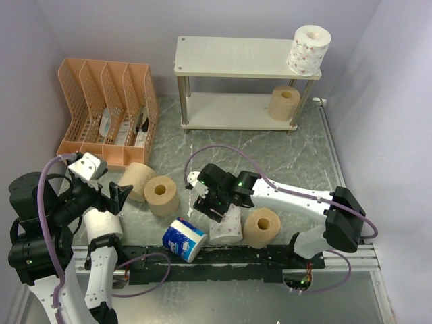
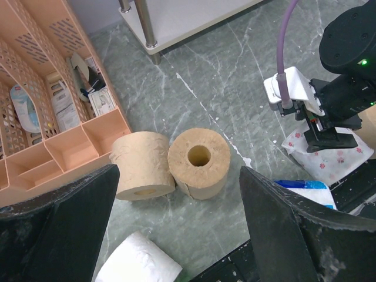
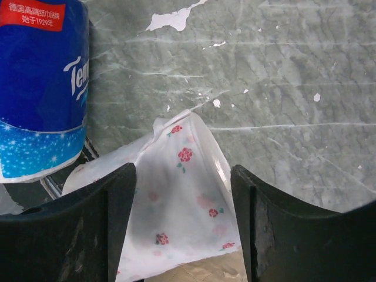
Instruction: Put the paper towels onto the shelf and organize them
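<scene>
On the shelf (image 1: 229,57), a pink-printed white roll (image 1: 308,48) stands on the top board's right end, with a tan roll (image 1: 284,102) on the lower board beneath it. My right gripper (image 3: 183,176) is open, its fingers straddling a floral-wrapped roll (image 3: 182,205) lying on the table; a sliver of table shows beside the right finger. A blue-wrapped roll (image 3: 41,88) lies just left of it and a tan roll (image 1: 261,227) just right. My left gripper (image 2: 179,176) hangs wide open and empty above two tan rolls (image 2: 141,164) (image 2: 198,161) and a plain white roll (image 2: 138,264).
An orange mesh file organizer (image 1: 108,111) with small items in its slots stands at the back left, close to the two tan rolls. A black rail (image 1: 223,255) runs along the table's near edge. Grey walls close in the left, back and right sides.
</scene>
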{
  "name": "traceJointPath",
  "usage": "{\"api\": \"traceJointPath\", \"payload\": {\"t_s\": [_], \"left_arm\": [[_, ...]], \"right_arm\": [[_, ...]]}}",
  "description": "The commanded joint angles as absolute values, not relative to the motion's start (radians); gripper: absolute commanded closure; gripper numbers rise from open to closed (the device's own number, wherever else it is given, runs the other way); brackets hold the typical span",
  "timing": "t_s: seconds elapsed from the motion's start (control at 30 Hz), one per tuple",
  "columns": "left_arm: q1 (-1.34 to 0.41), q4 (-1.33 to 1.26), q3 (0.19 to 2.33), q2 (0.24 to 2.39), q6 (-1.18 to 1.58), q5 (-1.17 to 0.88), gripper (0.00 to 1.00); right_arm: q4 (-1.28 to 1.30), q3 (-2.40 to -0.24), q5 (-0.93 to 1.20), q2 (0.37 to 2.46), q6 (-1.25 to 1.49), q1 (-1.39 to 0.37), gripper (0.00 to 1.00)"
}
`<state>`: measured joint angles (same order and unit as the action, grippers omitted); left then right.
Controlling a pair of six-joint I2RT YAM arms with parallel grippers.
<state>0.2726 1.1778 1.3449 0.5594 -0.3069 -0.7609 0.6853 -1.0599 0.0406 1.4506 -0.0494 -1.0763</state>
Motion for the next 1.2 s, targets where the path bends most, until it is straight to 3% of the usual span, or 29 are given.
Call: {"api": "traceJointPath", "payload": {"t_s": [0.0, 0.07, 0.23, 0.27, 0.63, 0.97, 1.17], "left_arm": [[0.282, 1.16, 1.342, 0.548, -0.307, -0.773, 0.05], [0.283, 1.161, 1.342, 0.549, -0.307, -0.774, 0.05], [0.283, 1.161, 1.342, 0.55, -0.308, -0.775, 0.05], [0.282, 1.161, 1.342, 0.551, -0.308, -0.775, 0.05], [0.283, 1.16, 1.342, 0.556, -0.306, -0.77, 0.05], [0.282, 1.162, 1.344, 0.568, -0.308, -0.77, 0.05], [0.283, 1.163, 1.344, 0.573, -0.308, -0.77, 0.05]], "right_arm": [[0.663, -1.042, 0.059, 1.445, -0.04, -1.078, 0.36], [0.675, -1.04, 0.063, 1.448, -0.03, -1.079, 0.42], [0.709, -1.053, 0.1, 1.466, -0.001, -1.078, 0.96], [0.721, -1.059, 0.099, 1.471, 0.006, -1.078, 1.0], [0.831, -1.337, -0.008, 1.317, 0.015, -1.088, 1.0], [0.651, -1.552, -0.653, 1.263, -0.189, -1.092, 1.0], [0.472, -1.627, -0.703, 1.308, -0.466, -1.093, 1.0]]}}
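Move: The right hand is already low over the flowered roll, its open fingers straddling the crumpled end of the wrapping. The roll's middle lies about 3 cm back, 3 cm to the right and 5 cm below. From this hand the blue roll is some 10 cm left and 8 cm back, the brown roll about 14 cm right and 4 cm back, the lower shelf roughly 36 cm ahead and 10 cm right. From the idle left hand, the flowered roll lies about 27 cm right, 2 cm back and 30 cm down. The right fingers shut fully on the loose wrapping at the end of the flowered roll, pinching it while the hand stays almost in place. Still pinching, the hand then pulls quickly up by about 29 cm, swinging forward some 11 cm towards the shelf as it climbs, and the wrist tips the fingers from pointing down towards forward by around 45 degrees. ##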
